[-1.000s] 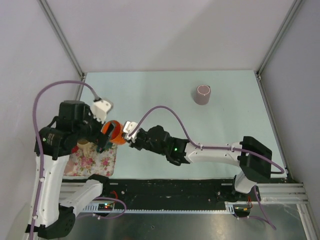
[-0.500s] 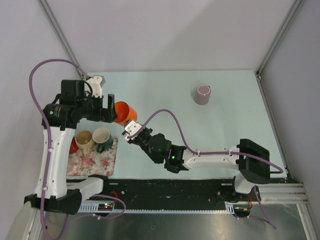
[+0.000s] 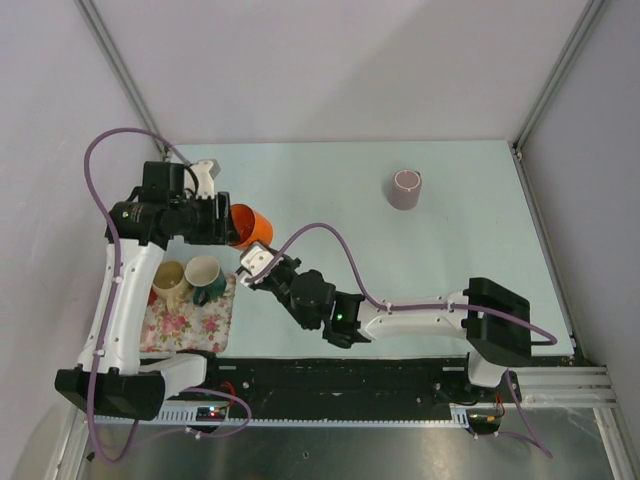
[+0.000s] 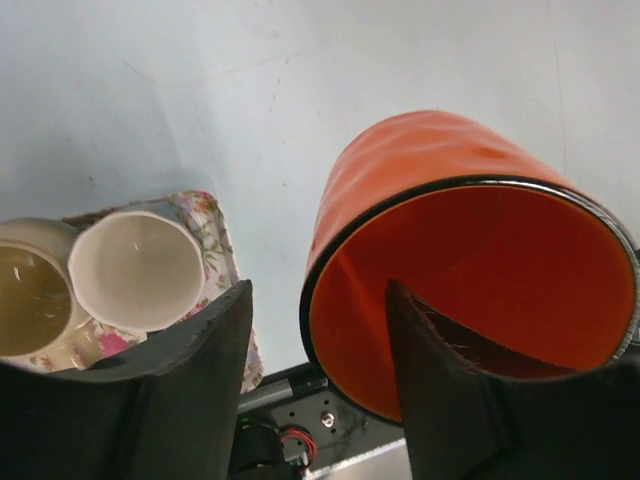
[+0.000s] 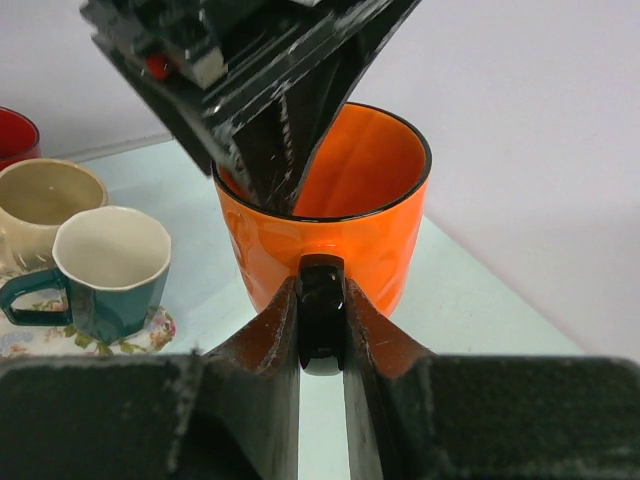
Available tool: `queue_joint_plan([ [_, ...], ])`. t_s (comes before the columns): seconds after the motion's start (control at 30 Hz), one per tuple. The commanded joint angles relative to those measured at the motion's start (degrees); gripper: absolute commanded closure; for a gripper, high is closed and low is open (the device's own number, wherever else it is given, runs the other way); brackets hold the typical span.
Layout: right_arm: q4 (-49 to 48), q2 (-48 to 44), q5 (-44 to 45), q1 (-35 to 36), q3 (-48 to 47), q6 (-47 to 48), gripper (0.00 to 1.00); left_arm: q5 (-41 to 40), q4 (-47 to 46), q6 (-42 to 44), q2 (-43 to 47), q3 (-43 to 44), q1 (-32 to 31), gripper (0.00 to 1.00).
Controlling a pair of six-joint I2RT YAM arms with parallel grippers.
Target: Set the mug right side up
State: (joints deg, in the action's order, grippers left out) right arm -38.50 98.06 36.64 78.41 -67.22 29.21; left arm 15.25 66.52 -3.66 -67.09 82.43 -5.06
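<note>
An orange mug with a black handle hangs above the table's left side, tilted with its mouth toward the left arm. My right gripper is shut on that handle, and both fingers press its sides in the right wrist view. My left gripper straddles the rim of the mug. One of its fingers is inside the mouth and the other finger is outside. A gap shows between the outer finger and the wall, so the jaws stand open.
A floral mat lies at the front left, holding a cream mug, a teal mug and a red one. A mauve cup stands upright at the back right. The metal base rail runs along the near edge.
The left arm shifted a little by the mug's mouth, and its jaws have narrowed around the rim. The right gripper carried the mug slightly back and right, still gripping the handle.
</note>
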Motion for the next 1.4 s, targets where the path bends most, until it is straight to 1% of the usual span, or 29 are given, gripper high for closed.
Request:
queue_joint_plan([
  [0.0,-8.62,-0.68,-0.83,0.34,-4.25,0.76,1.0,2.47,-1.81,-1.96,0.6,-1.81,0.45,0.45],
  [0.07,-8.24,-0.55,-1.52,0.32,-4.26,0.12,1.0,2.56,-2.11,-1.92,0.61,-1.66,0.41,0.65],
  [0.1,-7.9,-0.52,-1.81,0.24,-4.25,-0.44,1.0,2.58,-2.28,-1.9,0.63,-1.35,0.41,0.8],
  [0.13,-7.11,-0.56,-2.18,0.16,-4.2,-0.94,1.0,2.81,-2.5,-1.75,0.72,-1.07,0.36,0.9],
  [0.17,-6.36,-0.62,-2.93,0.07,-4.08,-1.63,1.0,3.14,-2.61,-1.55,0.82,-0.75,0.38,0.95],
  [0.2,-5.6,-0.74,-3.79,-0.01,-3.98,-2.28,1.0,3.31,-2.7,-1.23,0.99,-0.59,0.39,0.97],
  [0.27,-2.71,-1.2,-6.57,-0.43,-3.91,-4.57,1.0,2.82,-2.71,-0.15,1.39,-0.58,0.4,0.99],
  [0.3,-1.09,-1.38,-7.72,-0.71,-3.9,-6.12,0.95,2.22,-2.71,0.74,1.59,-0.81,0.4,1.0],
  [0.37,1.95,-2.13,-9.94,-1.07,-3.82,-8.15,0.68,0.92,-2.78,2.58,1.89,-1.43,0.38,1.0],
  [0.4,3.48,-2.68,-10.99,-1.15,-3.76,-8.88,0.51,0.22,-2.75,4.22,2.1,-1.81,0.35,1.0],
  [0.43,5.39,-3.22,-12.17,-1.24,-3.73,-9.38,0.4,-0.7,-2.77,6.49,2.38,-2.13,0.33,1.0],
  [0.47,7.09,-3.97,-13.11,-1.38,-3.72,-10.11,0.3,-1.47,-2.74,8.24,2.79,-2.47,0.37,1.0],
  [0.53,11.07,-5.87,-15.2,-1.65,-3.71,-11.65,0.14,-3.45,-2.54,12.74,3.88,-2.74,0.37,1.0],
  [0.57,13.4,-6.97,-16.39,-1.89,-3.71,-12.52,0.08,-4.6,-2.23,15.41,4.59,-2.86,0.39,1.0],
  [0.6,15.32,-7.95,-17.95,-2.22,-3.71,-13.53,0.04,-5.49,-1.29,17.84,5.08,-2.83,0.44,1.0],
  [0.7,21.46,-11.53,-21.23,-2.79,-3.6,-15.44,0.01,-6.3,4.82,26.42,5.95,-1.54,0.9,1.0],
  [0.73,22.86,-12.48,-21.99,-2.85,-3.43,-15.78,0.01,-5.72,9.05,29.28,5.98,-0.59,1.79,1.0],
  [0.83,26.41,-15.34,-23.11,-3.09,-2.43,-16.03,0.01,-3.5,21.76,37.17,5.75,0.64,7.23,1.0],
  [0.87,27.0,-16.01,-23.15,-3.18,-1.97,-16.03,0.01,-4.49,23.76,37.95,6.19,-0.56,8.87,1.0],
  [1.0,25.73,-18.09,-23.26,-3.34,1.47,-15.61,0.0,-9.51,25.64,42.61,11.1,-9.12,15.95,1.0],
  [1.07,25.33,-18.3,-24.07,-3.57,2.33,-15.46,0.01,-9.44,25.71,45.48,11.96,-11.7,21.65,1.0],
  [1.23,25.75,-18.51,-27.01,-3.81,2.61,-14.24,0.01,-8.62,25.76,54.19,11.92,-13.46,37.76,1.0],
  [1.37,25.58,-18.11,-29.54,-4.81,2.62,-13.24,0.01,-8.81,25.69,60.65,11.82,-17.0,47.47,1.0],
])
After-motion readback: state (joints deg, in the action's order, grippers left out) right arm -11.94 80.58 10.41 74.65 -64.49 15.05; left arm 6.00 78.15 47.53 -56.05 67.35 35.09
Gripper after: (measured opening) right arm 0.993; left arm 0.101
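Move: The orange mug hangs between the hands, its handle still in the right fingers. Its middle is about 2 cm ahead of the left hand, 5 cm right and 4 cm down. The green mug stands some 3 cm back and 8 cm left of the left hand, the beige mug 3 cm back and 15 cm left, both about 20 cm lower. The orange mug's middle lies about 5 cm ahead, 3 cm left and 1 cm above the right hand. The left fingers, one inside the mug and one outside, close and pinch its rim wall. The right hand then opens off the handle and draws back about 5 cm, swinging right from its small leftward drift. The left arm carries the mug some 18 cm left, 12 cm back and 7 cm down, over the flowered tray, rolling about 30 degrees so its left side rises. ##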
